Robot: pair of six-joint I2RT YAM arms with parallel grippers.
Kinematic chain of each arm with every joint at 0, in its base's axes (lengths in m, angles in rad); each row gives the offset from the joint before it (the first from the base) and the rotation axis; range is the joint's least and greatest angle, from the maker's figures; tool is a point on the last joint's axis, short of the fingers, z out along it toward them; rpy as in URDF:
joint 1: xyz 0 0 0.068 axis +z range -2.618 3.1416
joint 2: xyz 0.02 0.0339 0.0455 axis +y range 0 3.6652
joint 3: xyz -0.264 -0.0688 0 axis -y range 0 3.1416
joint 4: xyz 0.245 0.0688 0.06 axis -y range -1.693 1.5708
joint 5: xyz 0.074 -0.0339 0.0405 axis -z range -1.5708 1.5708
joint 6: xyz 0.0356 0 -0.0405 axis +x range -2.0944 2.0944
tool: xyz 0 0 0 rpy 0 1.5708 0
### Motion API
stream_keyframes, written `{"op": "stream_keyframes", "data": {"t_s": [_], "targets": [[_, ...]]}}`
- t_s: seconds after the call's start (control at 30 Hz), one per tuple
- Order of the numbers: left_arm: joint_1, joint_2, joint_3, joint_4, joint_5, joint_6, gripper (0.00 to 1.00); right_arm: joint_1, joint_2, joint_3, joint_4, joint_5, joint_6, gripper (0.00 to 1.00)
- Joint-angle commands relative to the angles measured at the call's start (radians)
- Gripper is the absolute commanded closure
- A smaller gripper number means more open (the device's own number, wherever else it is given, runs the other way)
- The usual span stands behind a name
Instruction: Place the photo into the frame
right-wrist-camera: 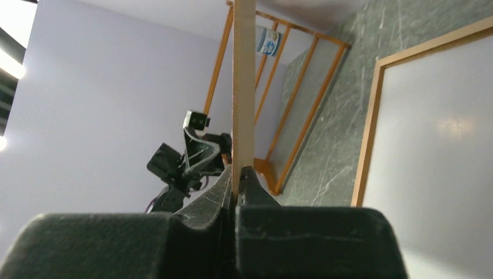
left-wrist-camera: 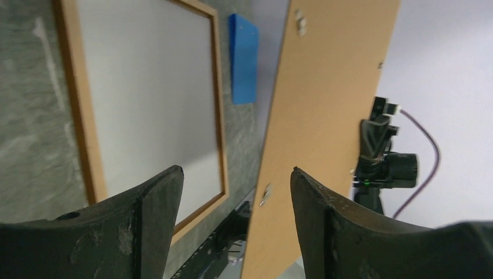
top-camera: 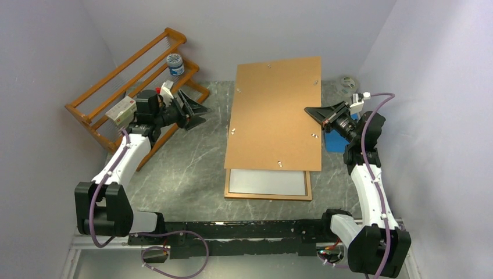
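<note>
The frame [top-camera: 267, 197] lies flat on the table, its light-brown rim [left-wrist-camera: 218, 116] around a plain white surface [top-camera: 267, 182]. That surface may be the photo lying back up; no printed side shows. A plain brown backing board [top-camera: 276, 116] hangs tilted over the frame's far part. My right gripper [top-camera: 312, 112] is shut on the board's right edge; in the right wrist view its jaws [right-wrist-camera: 238, 170] pinch the thin board edge [right-wrist-camera: 244, 87]. My left gripper [top-camera: 200, 113] stands open left of the board, touching nothing. The board [left-wrist-camera: 325, 116] shows beyond its open jaws [left-wrist-camera: 235, 171].
An orange wooden rack [top-camera: 134, 87] stands at the back left, with a small jar [top-camera: 175, 64] and a box [top-camera: 121, 109] on it. A blue sheet [top-camera: 334, 143] lies on the table under my right gripper. A round object [top-camera: 347, 84] sits at the back right corner.
</note>
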Motion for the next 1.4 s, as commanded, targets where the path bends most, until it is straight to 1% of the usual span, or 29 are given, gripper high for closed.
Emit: {"op": "stream_keyframes", "data": {"t_s": [0.0,0.13,0.2,0.33,0.43,0.53,0.6,0.67,0.77,0.83,1.0,1.13,1.27,1.37], "targets": [[0.023,-0.068,-0.011,-0.165,-0.075,0.165,0.27,-0.013,-0.029,0.027,0.031,0.064,-0.016,1.0],[0.035,-0.069,0.039,-0.379,-0.148,0.323,0.26,-0.014,-0.014,-0.011,0.013,0.07,-0.048,1.0],[0.035,-0.056,0.046,-0.432,-0.158,0.369,0.26,-0.014,-0.004,-0.044,-0.006,0.072,-0.076,1.0],[0.035,-0.069,-0.017,-0.339,-0.135,0.338,0.27,-0.014,0.012,-0.142,0.025,0.059,-0.108,1.0],[0.035,-0.074,-0.062,-0.296,-0.173,0.315,0.27,-0.014,0.045,-0.192,0.025,0.05,-0.149,1.0],[0.035,-0.056,-0.089,-0.259,-0.169,0.304,0.28,-0.014,0.098,-0.215,0.022,0.024,-0.197,1.0],[0.033,-0.035,-0.106,-0.237,-0.154,0.298,0.29,-0.013,0.126,-0.245,0.093,0.003,-0.203,1.0],[0.032,-0.01,-0.122,-0.218,-0.141,0.282,0.29,-0.012,0.16,-0.26,0.12,-0.001,-0.221,1.0],[0.032,0.043,-0.151,-0.149,-0.08,0.245,0.3,-0.012,0.204,-0.285,0.191,-0.009,-0.233,1.0],[0.026,0.073,-0.163,-0.117,-0.068,0.236,0.31,-0.01,0.235,-0.298,0.246,-0.021,-0.241,1.0],[-0.018,0.124,-0.174,-0.073,-0.088,0.248,0.31,-0.002,0.309,-0.319,0.368,-0.035,-0.254,1.0],[-0.08,0.191,-0.157,-0.044,-0.129,0.241,0.32,0.003,0.361,-0.343,0.544,-0.061,-0.218,1.0],[-0.123,0.269,-0.139,-0.001,-0.161,0.217,0.32,0.008,0.416,-0.347,0.659,-0.075,-0.177,1.0],[-0.142,0.324,-0.13,0.065,-0.161,0.202,0.33,0.009,0.464,-0.354,0.732,-0.088,-0.156,1.0]]}}
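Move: My right hand holds the brown backboard by its right edge; the board's middle is about 11 cm to the left, level with the hand. The frame it goes to lies flat on the table, its middle some 10 cm left, 3 cm ahead and 31 cm below; the blue mat is about 20 cm right, 12 cm farther out. From my empty left hand the frame's middle is roughly 22 cm right and 26 cm down, the board's middle about 22 cm right, 3 cm back and 4 cm up. Keeping my right fingers shut on the backboard, I lower it some 20 cm, fast at first and then easing, tipping it about 20 degrees towards its left side and taking back part of that tilt as I creep forward at the end. My open left hand drops about 18 cm with it, swinging left first, then back right to wait just outside the frame's left rail. ##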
